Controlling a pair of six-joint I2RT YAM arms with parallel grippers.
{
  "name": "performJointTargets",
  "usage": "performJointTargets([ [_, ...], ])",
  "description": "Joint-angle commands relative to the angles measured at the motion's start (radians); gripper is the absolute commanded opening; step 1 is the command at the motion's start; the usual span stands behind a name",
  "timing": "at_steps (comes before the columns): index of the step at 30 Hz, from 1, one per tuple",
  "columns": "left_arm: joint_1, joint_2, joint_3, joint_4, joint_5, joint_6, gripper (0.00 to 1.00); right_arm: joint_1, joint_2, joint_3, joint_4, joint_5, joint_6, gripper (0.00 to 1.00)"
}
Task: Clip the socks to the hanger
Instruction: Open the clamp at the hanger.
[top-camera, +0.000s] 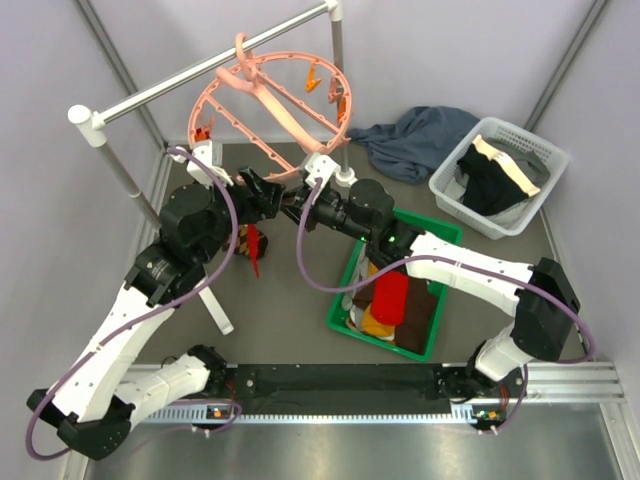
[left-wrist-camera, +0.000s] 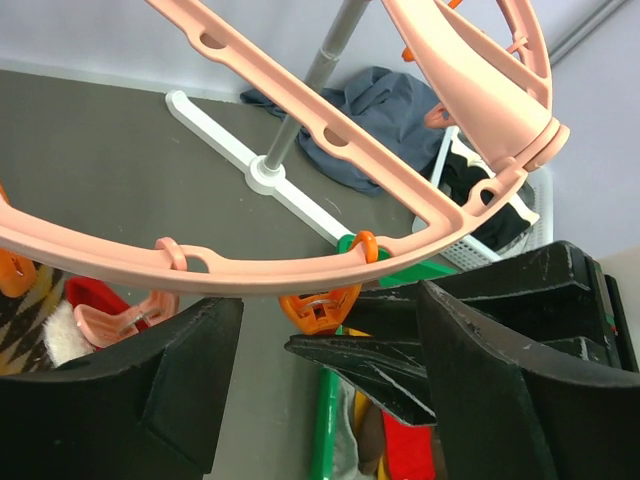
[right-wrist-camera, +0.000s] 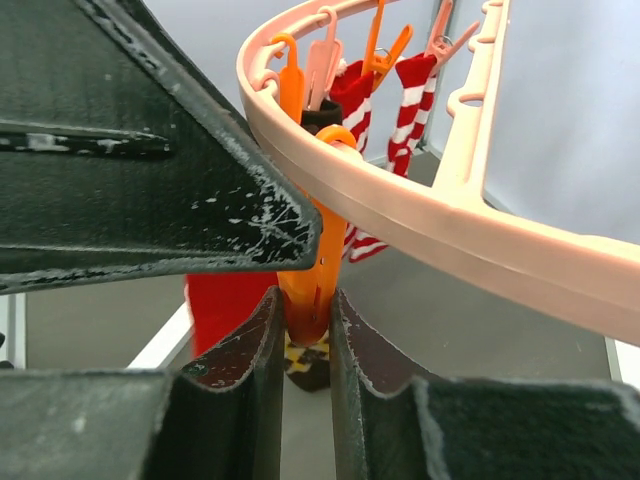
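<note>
The salmon-pink hanger (top-camera: 275, 95) hangs by its hook from the grey rail. My right gripper (right-wrist-camera: 308, 310) is shut on an orange clip (right-wrist-camera: 312, 270) under the hanger's ring (right-wrist-camera: 420, 215). Below that clip show a bit of argyle sock (right-wrist-camera: 305, 362) and a red sock (right-wrist-camera: 225, 305). Two red-and-white striped socks (right-wrist-camera: 413, 90) hang clipped on the far side. My left gripper (left-wrist-camera: 325, 335) stands open just under the ring (left-wrist-camera: 250, 270), and the same orange clip (left-wrist-camera: 320, 305) and a right finger sit between its jaws. More socks (top-camera: 390, 300) lie in the green bin (top-camera: 345, 290).
A white basket (top-camera: 540, 150) of black and cream garments stands at the back right, with a blue-grey cloth (top-camera: 420, 135) beside it. The grey rail (top-camera: 200, 75) rests on grey posts with white feet on the table. A red sock (top-camera: 252, 245) hangs below my left arm.
</note>
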Motion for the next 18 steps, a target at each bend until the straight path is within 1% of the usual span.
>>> performJointTargets([
  [1,0.003,0.012,-0.014,0.113,-0.036,-0.019,0.73,0.022,-0.004,0.038,0.045,-0.005,-0.015,0.0],
  [9,0.001,0.044,-0.016,0.153,-0.037,-0.019,0.58,0.028,0.0,0.022,0.048,0.006,-0.033,0.0],
  [14,0.001,0.041,-0.021,0.174,-0.054,-0.014,0.46,0.028,0.007,0.015,0.047,0.013,-0.038,0.01],
  [16,0.001,0.041,-0.024,0.19,-0.057,-0.004,0.43,0.028,0.009,0.012,0.038,0.016,-0.032,0.02],
  [17,0.001,0.041,-0.025,0.193,-0.056,0.001,0.38,0.028,0.006,0.009,0.031,0.027,-0.027,0.03],
  [18,0.001,0.042,-0.025,0.193,-0.057,0.012,0.35,0.028,0.003,0.003,0.019,0.035,-0.023,0.07],
])
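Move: The orange clamp hangs from the near rim of the hanger, about 3 cm ahead of the left hand, 1 cm to its right and 1 cm lower, between its open fingers. The right hand already pinches this clamp, its middle about 1 cm ahead, 1 cm left and 1 cm above. From the left hand, the hanger rim runs some 3 cm ahead, 1 cm right and 2 cm above; a pink clamp sits about 4 cm ahead, 4 cm left and 1 cm lower. Forward and down by about 2 cm in all, the left hand eases under the hanger rim onto the orange clamp, closing its fingers from wide to under half open around the clamp's sides, its wrist barely turning. The right hand keeps its pinch on the clamp, drifting forward about half a centimetre. ##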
